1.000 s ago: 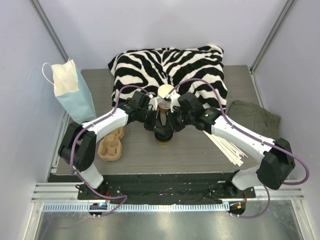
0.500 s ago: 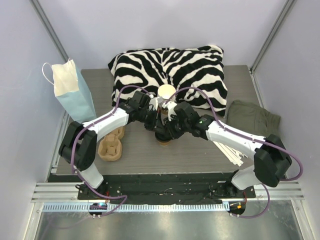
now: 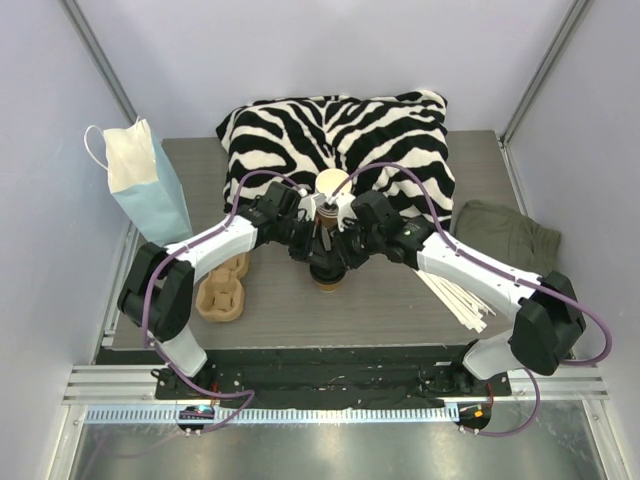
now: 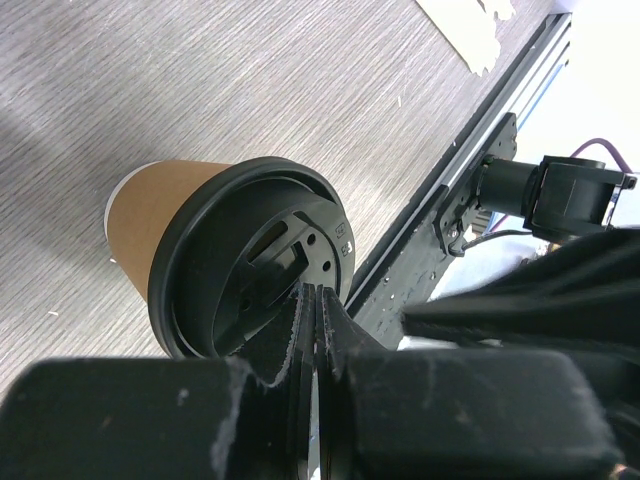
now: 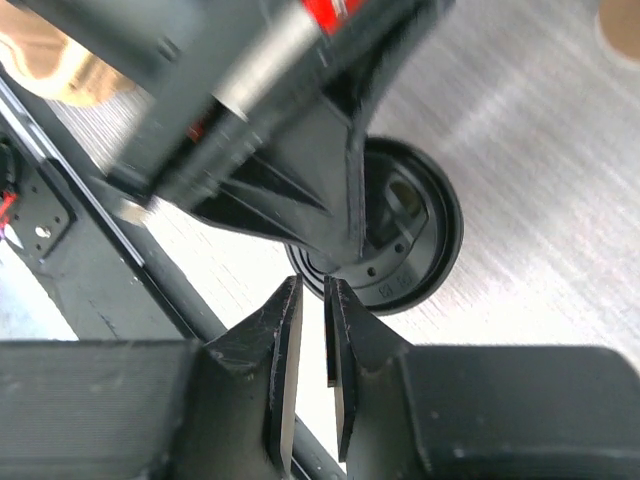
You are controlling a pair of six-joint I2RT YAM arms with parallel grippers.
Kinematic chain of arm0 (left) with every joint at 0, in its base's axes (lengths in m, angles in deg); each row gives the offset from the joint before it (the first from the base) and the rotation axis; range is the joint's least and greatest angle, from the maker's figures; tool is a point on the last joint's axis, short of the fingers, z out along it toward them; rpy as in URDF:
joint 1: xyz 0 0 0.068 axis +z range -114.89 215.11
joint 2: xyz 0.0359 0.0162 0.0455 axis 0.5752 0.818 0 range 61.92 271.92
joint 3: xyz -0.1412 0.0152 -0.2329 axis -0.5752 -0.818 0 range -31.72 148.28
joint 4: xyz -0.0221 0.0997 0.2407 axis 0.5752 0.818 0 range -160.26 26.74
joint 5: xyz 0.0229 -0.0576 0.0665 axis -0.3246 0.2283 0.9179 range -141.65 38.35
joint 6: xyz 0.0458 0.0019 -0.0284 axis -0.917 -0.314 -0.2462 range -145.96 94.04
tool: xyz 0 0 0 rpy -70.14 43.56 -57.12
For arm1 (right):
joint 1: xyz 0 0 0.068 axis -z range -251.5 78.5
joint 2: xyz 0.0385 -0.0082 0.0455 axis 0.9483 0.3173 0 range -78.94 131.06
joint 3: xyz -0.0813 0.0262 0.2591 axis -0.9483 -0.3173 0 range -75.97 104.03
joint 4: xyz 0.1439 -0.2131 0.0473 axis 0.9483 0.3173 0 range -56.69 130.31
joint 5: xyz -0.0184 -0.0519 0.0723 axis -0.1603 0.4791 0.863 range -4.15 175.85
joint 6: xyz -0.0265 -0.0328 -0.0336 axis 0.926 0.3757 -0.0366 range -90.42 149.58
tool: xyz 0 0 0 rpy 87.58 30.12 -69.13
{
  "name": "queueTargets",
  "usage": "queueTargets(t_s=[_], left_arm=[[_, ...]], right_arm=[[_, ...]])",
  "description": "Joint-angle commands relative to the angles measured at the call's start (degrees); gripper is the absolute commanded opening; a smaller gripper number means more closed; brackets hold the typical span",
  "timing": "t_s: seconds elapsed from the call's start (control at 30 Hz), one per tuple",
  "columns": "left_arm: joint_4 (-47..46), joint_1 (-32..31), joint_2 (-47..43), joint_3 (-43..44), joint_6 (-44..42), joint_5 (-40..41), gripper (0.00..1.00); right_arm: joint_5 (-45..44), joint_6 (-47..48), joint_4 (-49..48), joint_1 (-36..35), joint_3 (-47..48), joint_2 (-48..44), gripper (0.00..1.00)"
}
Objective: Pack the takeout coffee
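Observation:
The takeout coffee [image 4: 165, 225], a tan paper cup under a black lid [image 4: 255, 265], stands on the grey table [image 3: 400, 300] in front of the two arms. My left gripper [image 4: 316, 292] is shut with nothing between its fingers, and its tips rest on the lid's top near the rim. My right gripper [image 5: 312, 284] hangs just over the lid's [image 5: 415, 235] near edge, jaws a narrow slit apart with bare table showing through. In the top view both grippers [image 3: 316, 250] [image 3: 343, 258] meet over the cup [image 3: 328, 284] and hide most of it.
A stack of lidless tan cups [image 3: 333, 185] rises just behind the grippers, before a zebra pillow [image 3: 340, 135]. A brown cup carrier [image 3: 222, 297] lies left, a blue-and-white paper bag [image 3: 148, 185] stands far left. White stirrers [image 3: 458, 303] and a green cloth [image 3: 510, 235] lie right.
The right arm has sunk slightly, staying over the cup. The left arm and the cup have stayed put.

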Motion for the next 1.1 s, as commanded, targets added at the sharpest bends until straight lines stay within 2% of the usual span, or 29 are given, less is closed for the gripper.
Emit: queueTargets(t_s=[0.0,0.17,0.27,0.43,0.53,0.6,0.63,0.73,0.93,1.07], left_arm=[[3.8,-0.2,1.9,-1.0,-2.6,5.3,0.04],[3.7,-0.2,2.2,-1.0,-2.6,5.0,0.04],[3.9,-0.1,2.1,-0.7,-2.8,4.9,0.04],[4.1,-0.1,0.9,-0.1,-3.5,4.7,0.07],[5.1,0.1,-0.4,1.7,-4.9,3.4,0.13],[5.6,0.5,-2.6,2.7,-5.8,2.0,0.23],[5.5,1.2,-3.8,2.8,-5.8,1.3,0.32],[5.1,3.5,-8.5,2.0,-5.0,-0.8,0.43],[7.0,8.8,-12.7,-3.2,-1.6,-2.0,0.52],[7.5,9.4,-11.7,-5.9,0.0,-1.3,0.52]], right_arm=[[0.4,0.6,-1.9,0.0,-4.9,-0.5,0.23],[-0.5,1.4,-3.4,0.0,-8.6,0.6,0.23],[-0.2,1.4,-3.2,0.4,-7.6,0.5,0.23],[6.8,0.2,-1.9,3.3,-3.3,-1.3,0.25],[12.4,-1.7,-1.8,6.0,-2.3,-2.7,0.27],[14.4,-2.7,-1.9,9.5,-1.8,-3.3,0.29],[15.6,-2.8,-1.8,10.8,-1.5,-3.6,0.3],[15.7,-1.4,-1.7,13.9,-0.9,-2.6,0.36],[18.7,-3.9,-3.8,15.2,0.6,2.4,0.5],[20.8,-7.4,-8.3,15.2,-0.7,5.0,0.52]])
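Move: The black lid on the coffee cup is right under the closed left fingertips, its middle about 1 cm to the right and 1 cm below. From the right hand the same lid lies some 3 cm left and 5 cm below, level fore and aft. The stack of cups stands about 15 cm beyond the lid and 2 cm to its right. The cup carrier is some 23 cm to the lid's left, level with it. Hold the left gripper still on the lid while the right gripper strokes about 6 cm down at the lid's near right rim, drifting slightly back and right. Then raise the right hand and take it forward and right, clear of the lid, opening to half. As it rises, lift the left fingers off, up and about 6 cm left, opening them to half too. ##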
